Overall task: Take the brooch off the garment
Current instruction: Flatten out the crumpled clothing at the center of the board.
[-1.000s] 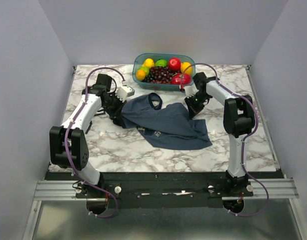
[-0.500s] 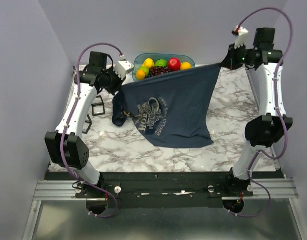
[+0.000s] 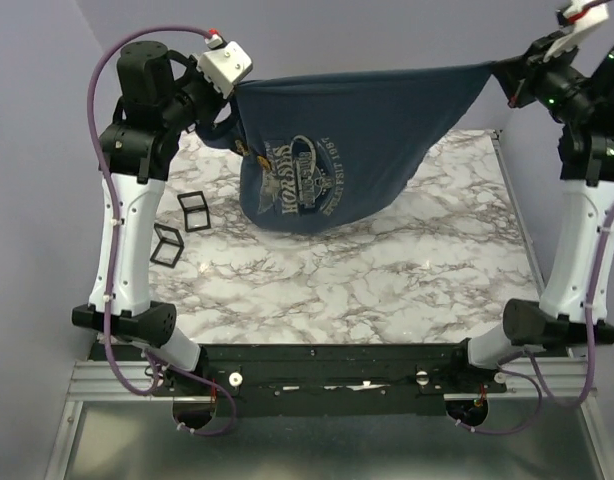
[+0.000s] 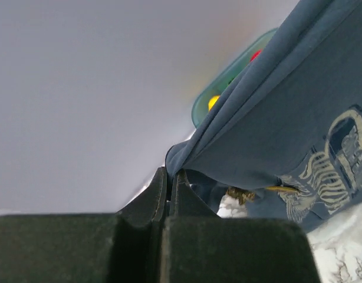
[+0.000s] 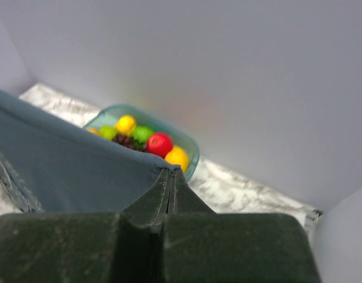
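Note:
The garment [image 3: 387, 120], a slate-blue tank top with a pale chest print [image 3: 305, 178], hangs stretched in the air between both arms, high above the marble table [image 3: 387, 280]. My left gripper [image 3: 230, 103] is shut on its left edge, and the left wrist view shows cloth pinched at the fingertips [image 4: 169, 174]. My right gripper [image 3: 503, 78] is shut on the opposite corner [image 5: 171, 172]. The brooch [image 4: 240, 194], a tiny gold ornament, sits on the cloth just below the left grip, beside the print; from above it is a small gold speck [image 3: 260, 158].
A teal bowl of fruit [image 5: 147, 139] stands at the back of the table, hidden behind the hanging cloth in the top view. Two small black square frames [image 3: 195, 211] [image 3: 167, 245] lie on the table's left side. Grey walls close in on three sides.
Both arms have risen steeply, lifting the garment off the table and pulling it taut between them; it now hangs higher and covers the fruit bowl from above.

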{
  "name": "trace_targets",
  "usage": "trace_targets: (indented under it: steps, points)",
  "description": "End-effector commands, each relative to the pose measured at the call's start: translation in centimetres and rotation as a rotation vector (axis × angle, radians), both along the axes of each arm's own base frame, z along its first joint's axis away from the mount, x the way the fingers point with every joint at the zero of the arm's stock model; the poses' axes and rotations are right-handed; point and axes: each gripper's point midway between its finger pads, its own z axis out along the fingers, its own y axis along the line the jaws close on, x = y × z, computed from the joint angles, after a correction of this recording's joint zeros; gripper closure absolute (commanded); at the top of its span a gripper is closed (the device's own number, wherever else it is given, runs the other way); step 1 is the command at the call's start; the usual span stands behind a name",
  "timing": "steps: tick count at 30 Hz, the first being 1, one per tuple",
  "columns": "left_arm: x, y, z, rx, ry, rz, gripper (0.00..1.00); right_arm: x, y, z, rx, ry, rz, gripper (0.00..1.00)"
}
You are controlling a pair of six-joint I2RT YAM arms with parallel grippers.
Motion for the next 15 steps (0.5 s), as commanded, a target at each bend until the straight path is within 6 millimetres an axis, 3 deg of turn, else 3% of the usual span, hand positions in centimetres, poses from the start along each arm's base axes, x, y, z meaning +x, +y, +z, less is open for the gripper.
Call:
trace_targets:
  steps: [1, 4, 8, 11, 15]
  points:
    - [-3.9, -0.7, 6.3, 0.036, -0.250, -0.005, 1.00, -6.6, -2.6, 10.4, 0.024, -0.344, -0.205, 0.99]
    - [-5.6, -0.9, 7.4, 0.083, -0.330, -0.003, 1.00, -9.6, -3.5, 12.8, 0.008, -0.434, -0.278, 0.99]
    - [-7.6, -1.0, 8.8, 0.078, -0.365, -0.014, 1.00, -15.6, -3.1, 15.2, -0.015, -0.542, -0.316, 0.99]
    - [-10.2, -1.2, 9.9, 0.039, -0.386, -0.058, 1.00, -18.3, -2.5, 15.0, -0.031, -0.559, -0.304, 0.99]
    - [-14.4, -1.8, 11.6, -0.065, -0.399, -0.143, 1.00, -24.3, -1.6, 15.6, -0.032, -0.621, -0.313, 0.99]
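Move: The garment hangs already pinched in both grippers, stretched between them; it is bound for the board's centre, about 9 cm back, 19 cm right and 48 cm below the left hand. From the right hand that spot is about 9 cm back, 26 cm left and 51 cm down. The gold brooch hangs about 5 cm right of the left hand, level with it fore and aft, and 12 cm below; the fruit bin stands about 14 cm ahead, 19 cm right and 43 cm below it. Keep both grippers shut on the garment's upper corners and haul it back away from the fruit bin while still lifting. Sweep the right hand fastest, about 21 cm back and 15 cm up, its fingers tipping up and turning somewhat clockwise; bring the left about 10 cm back and 8 cm up, tipping up some 20 degrees. ##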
